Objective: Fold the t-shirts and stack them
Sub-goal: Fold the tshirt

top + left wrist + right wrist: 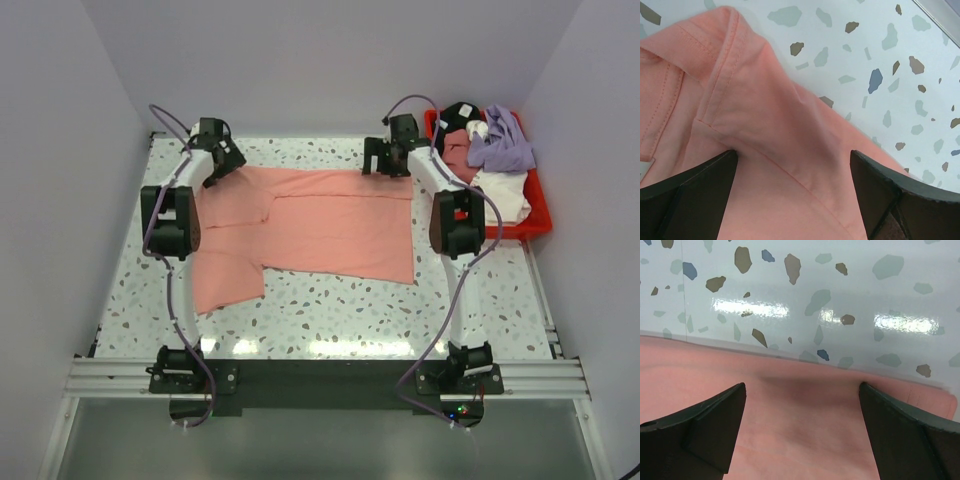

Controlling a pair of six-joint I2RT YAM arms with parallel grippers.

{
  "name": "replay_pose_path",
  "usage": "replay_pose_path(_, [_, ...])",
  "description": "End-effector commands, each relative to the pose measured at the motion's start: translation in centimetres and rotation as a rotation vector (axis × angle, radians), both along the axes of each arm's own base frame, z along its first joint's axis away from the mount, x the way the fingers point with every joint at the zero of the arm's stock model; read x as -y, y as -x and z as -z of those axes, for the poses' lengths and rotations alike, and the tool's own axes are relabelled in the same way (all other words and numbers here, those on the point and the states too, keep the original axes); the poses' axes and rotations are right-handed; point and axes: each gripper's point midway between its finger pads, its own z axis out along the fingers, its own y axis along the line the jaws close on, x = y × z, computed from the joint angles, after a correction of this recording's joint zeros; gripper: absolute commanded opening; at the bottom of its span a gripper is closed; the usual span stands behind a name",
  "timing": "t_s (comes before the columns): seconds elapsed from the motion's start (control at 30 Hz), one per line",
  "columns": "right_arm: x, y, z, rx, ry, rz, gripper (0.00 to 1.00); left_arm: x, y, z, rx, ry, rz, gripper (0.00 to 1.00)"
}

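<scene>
A salmon pink t-shirt (310,225) lies partly folded on the speckled table, its far side turned in over the body, one sleeve reaching toward the near left. My left gripper (225,160) is at its far left corner. In the left wrist view it (794,156) is open, straddling the shoulder seam of the pink cloth (765,115) beside the collar, with both fingertips down on the fabric. My right gripper (385,160) is at the shirt's far right corner. The right wrist view shows it (802,387) open over the pink cloth (800,425), just inside the shirt's straight edge. Nothing is pinched in either one.
A red bin (535,215) at the back right holds a lavender shirt (503,145), a dusty rose one (458,150), a white one (505,195) and a black one (460,112). Grey walls enclose the table. A metal rail (320,375) with the arm bases runs along the near edge.
</scene>
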Motion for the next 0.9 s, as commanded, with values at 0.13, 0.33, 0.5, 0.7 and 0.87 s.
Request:
replay_pose_path(0.13, [-0.3, 0.6, -7.1, 0.078, -0.039, -0.06, 0.99, -1.1, 0.7, -7.2, 0.063, -0.024, 0.024, 1.0])
replay_pose_path(0.33, [-0.7, 6.9, -11.4, 0.136, -0.102, -0.036, 0.99, -1.6, 12.4, -10.9, 0.041, 0.011, -0.089, 1.0])
replay_pose_path(0.5, [-1.0, 12.6, -11.2, 0.11, -0.139, -0.008, 0.99, 0.1, 24.5, -5.0, -0.079, 0.108, -0.119, 1.0])
replay_pose_path(0.7, [-1.2, 17.3, -11.0, 0.082, -0.117, -0.013, 0.99, 3.9, 33.5, -3.1, -0.166, 0.054, -0.086, 1.0])
replay_pose_path(0.87, [-0.3, 19.3, -10.5, 0.062, -0.102, 0.017, 0.99, 4.3, 38.1, -1.7, -0.189, 0.115, -0.162, 1.0])
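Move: Some 40 cm back and 7 cm right of the left hand is the near edge of the t-shirt's near sleeve; the folded-in far sleeve's middle lies 10 cm back and 5 right. For the right hand, the shirt's near right corner is about 34 cm back and 7 right, the far folded strip's middle 4 back and 12 left, and the red bin's middle level with it, 33 right. All the cloth is at fingertip height. Coming off the shirt's far edge, both open hands lift and swing back over the cloth. The left travels about 36 cm, rising some 8 cm and sinking nearly all the way down again, tilting steeper and veering right late on, to the near sleeve's edge; the right draws back about 19 cm towards the near right corner, still some 9 cm higher than before. No fingers close. ##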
